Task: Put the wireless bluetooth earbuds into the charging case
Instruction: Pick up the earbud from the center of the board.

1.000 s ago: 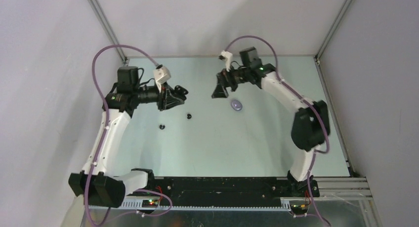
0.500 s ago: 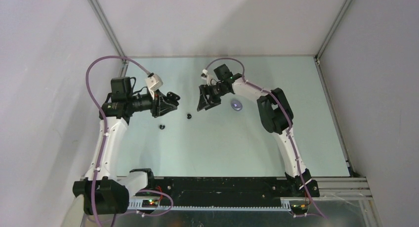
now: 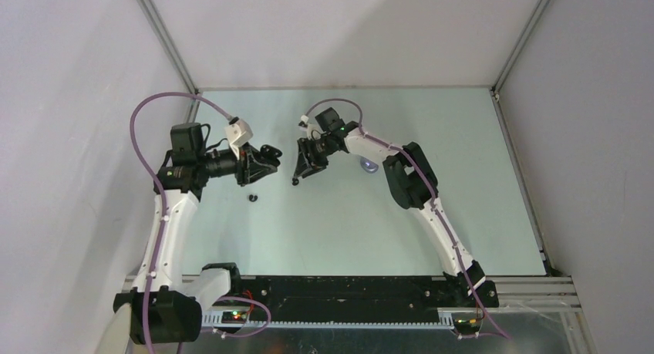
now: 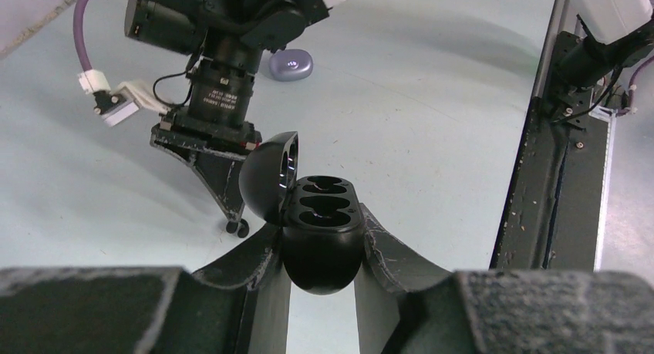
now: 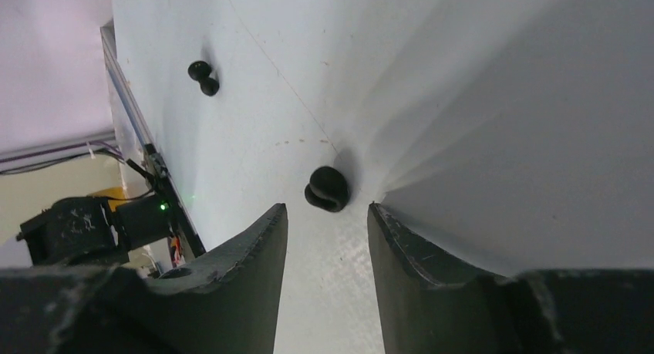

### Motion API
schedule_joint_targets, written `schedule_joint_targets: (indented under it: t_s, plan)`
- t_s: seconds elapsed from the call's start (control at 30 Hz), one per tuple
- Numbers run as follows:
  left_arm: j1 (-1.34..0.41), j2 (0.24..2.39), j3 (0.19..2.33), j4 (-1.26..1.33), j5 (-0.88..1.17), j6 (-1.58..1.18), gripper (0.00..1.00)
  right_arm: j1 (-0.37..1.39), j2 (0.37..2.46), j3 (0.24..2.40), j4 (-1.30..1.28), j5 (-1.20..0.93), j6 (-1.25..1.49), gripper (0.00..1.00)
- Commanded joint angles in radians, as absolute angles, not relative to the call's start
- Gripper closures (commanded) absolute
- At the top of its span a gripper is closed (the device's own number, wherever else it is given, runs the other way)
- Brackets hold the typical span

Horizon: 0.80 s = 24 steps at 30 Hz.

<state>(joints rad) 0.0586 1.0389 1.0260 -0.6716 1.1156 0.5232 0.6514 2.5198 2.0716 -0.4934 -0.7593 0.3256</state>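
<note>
My left gripper (image 4: 320, 223) is shut on the black charging case (image 4: 322, 250), held above the table with its lid (image 4: 266, 177) swung open to the left. Both of its sockets show empty. My right gripper (image 5: 328, 209) is low over the table, jaws apart with nothing between them. A glossy black earbud (image 5: 327, 188) lies on the surface just beyond its fingertips, centred on the gap. From above, that earbud (image 3: 294, 181) sits at the tip of the right gripper (image 3: 297, 175), close to the left gripper (image 3: 268, 155). A second black earbud (image 3: 251, 197) (image 5: 203, 78) lies apart, nearer the left arm.
A closed pale purple case (image 3: 370, 166) (image 4: 289, 63) rests on the table just in front of the right forearm. The two grippers are close together at mid-table. Walls and frame posts bound the table on three sides, and a black rail (image 3: 339, 288) runs along the near edge.
The right arm swung left and down to the black earbud while its jaws narrowed. The left arm shifted slightly nearer, still holding the open case.
</note>
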Motion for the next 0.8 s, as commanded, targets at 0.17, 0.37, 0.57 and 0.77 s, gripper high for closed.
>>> schedule_joint_targets:
  t_s: [0.17, 0.37, 0.57, 0.77]
  plan:
    - [0.064, 1.004, 1.013, -0.614, 1.179, 0.511, 0.91, 0.663, 2.587, 2.148, -0.520, -0.752, 0.383, 0.56]
    - [0.063, 1.000, 1.006, -0.605, 1.183, 0.511, 0.90, 0.657, 2.574, 2.094, -0.487, -0.794, 0.413, 0.66]
    - [0.062, 0.994, 1.004, -0.605, 1.188, 0.512, 0.90, 0.657, 2.562, 2.043, -0.459, -0.802, 0.428, 0.75]
    - [0.062, 0.992, 1.002, -0.604, 1.191, 0.511, 0.89, 0.657, 2.568, 2.042, -0.446, -0.795, 0.446, 0.76]
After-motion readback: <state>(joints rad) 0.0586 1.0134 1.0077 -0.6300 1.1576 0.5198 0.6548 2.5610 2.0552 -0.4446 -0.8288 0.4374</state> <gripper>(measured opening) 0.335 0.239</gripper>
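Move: The black earbud to be picked lies just beyond the right fingertips, about 2 cm to the right hand's left, 1 cm back and 2 cm below. The second black earbud is roughly 13 cm to that hand's left and 6 cm back; the lavender case is some 18 cm to its right and 4 cm farther out. From the left hand, which holds the open black case, the earbud to be picked is about 10 cm ahead, 6 cm to the right and 24 cm down. Down and back towards the near earbud, a bit over 1 cm each way, the right hand eases after first creeping about 1 cm to its left. Its wrist tips by some 8 degrees as the half-open fingers close to about half their gap, bringing the tips onto both sides of the earbud. ##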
